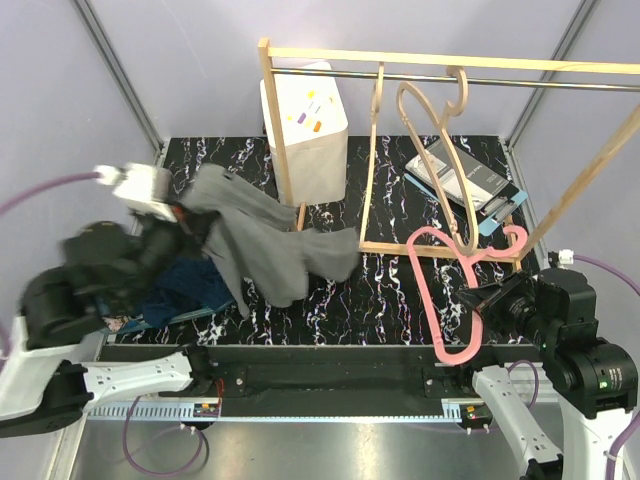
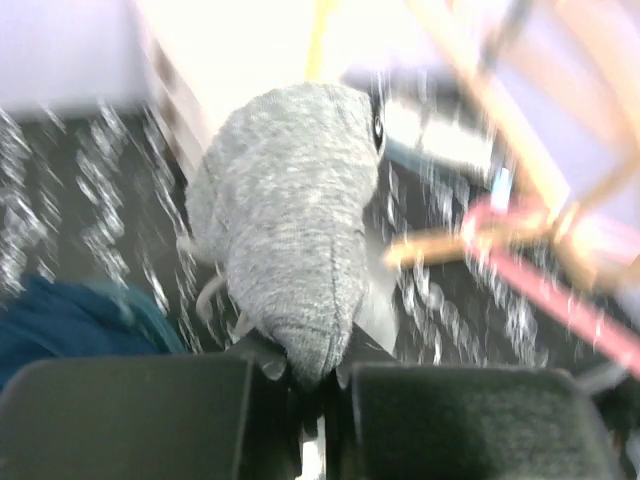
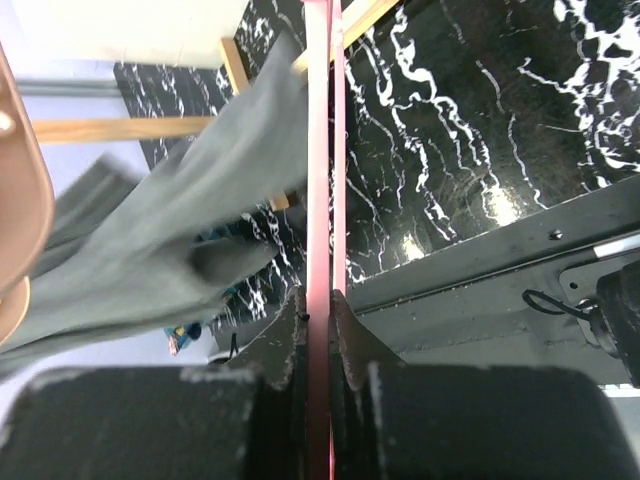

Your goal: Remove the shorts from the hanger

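Observation:
My left gripper is shut on a bunched edge of the dark grey shorts and holds them up over the table's left side. The left wrist view shows the grey shorts pinched between the jaws of the left gripper. The pink hanger is bare and tilted at the right, with my right gripper shut on its bar. In the top view the grey cloth ends short of it. The right wrist view shows the hanger bar clamped in the right gripper. Navy blue shorts lie crumpled under the left arm.
A wooden rack stands across the back with two wooden hangers on its rail. A white box sits behind the rack's left post. A booklet lies at the back right.

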### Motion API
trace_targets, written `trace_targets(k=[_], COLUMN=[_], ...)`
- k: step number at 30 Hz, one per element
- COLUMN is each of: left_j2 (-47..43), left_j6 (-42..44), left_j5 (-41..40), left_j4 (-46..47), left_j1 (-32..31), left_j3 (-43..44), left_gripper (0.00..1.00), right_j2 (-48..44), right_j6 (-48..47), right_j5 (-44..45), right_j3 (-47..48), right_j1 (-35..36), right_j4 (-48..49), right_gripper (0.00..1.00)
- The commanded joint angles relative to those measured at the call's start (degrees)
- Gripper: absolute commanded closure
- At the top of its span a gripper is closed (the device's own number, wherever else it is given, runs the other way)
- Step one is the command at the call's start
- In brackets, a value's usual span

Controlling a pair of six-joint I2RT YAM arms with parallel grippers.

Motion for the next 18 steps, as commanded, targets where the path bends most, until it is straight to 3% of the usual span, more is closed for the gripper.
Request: trace_targets(k=[1, 5, 8, 10, 12, 15, 18], left_j2=[2.2, 12.9, 17.0, 17.3, 15.3, 10.8, 12.6], left_j6=[9.7, 18.1, 26.4, 30.3, 36.8, 53.3, 60.3], left_j5=[-12.8, -18.9, -23.2, -27.6, -31.6, -34.1, -33.6], left_j4=[1.5, -5.5, -3.0, 0.3, 9.4, 32.9, 38.7], left_j1=[0.3, 0.3, 0.3, 0.3, 0.1, 0.1, 0.2], left_j3=[15.6, 36.0, 44.6, 45.0, 40.3, 27.5, 28.1], left_gripper=[1.0, 1.0, 1.0, 1.0, 1.0, 1.0, 1.0], right_j2=[2.6, 3.8, 4.8, 5.3, 5.6, 6.0, 7.0], right_j6=[-3.7, -6.5, -8.1, -9.0, -9.5, -10.2, -10.9], right_j5=[-3.5, -3.5, -2.5, -1.6, -1.2, -0.6, -0.3], right_j3=[2.7, 5.2, 8.2, 9.6, 10.0, 10.3, 11.5], right_j1=[-0.1, -0.1, -0.2, -0.1, -0.1, -0.2, -0.1], right_j4=[2.5, 2.5, 2.1, 1.7, 1.7, 1.9, 1.9], right_gripper=[1.0, 1.0, 1.0, 1.0, 1.0, 1.0, 1.0])
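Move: Holding the grey shorts, the left hand has the laundry basket some 19 cm to its left, about 5 cm farther out and roughly 34 cm below. The rack's left post stands 14 cm to this hand's right and 19 cm ahead, its middle 10 cm lower; the white box is farther out, about 48 cm ahead, 18 cm right and 29 cm down. From the right hand the basket lies some 67 cm left, 12 cm ahead and 21 cm below. Swinging the shorts clear of the rack, the left hand rises about 16 cm and sweeps 12 cm left to the basket's side, the climb levelling off near the end; the fingers tip up some 20 degrees and turn counter-clockwise about 30, keeping their pinch. The right hand keeps hold of the pink hanger and lifts it about 4 cm. ##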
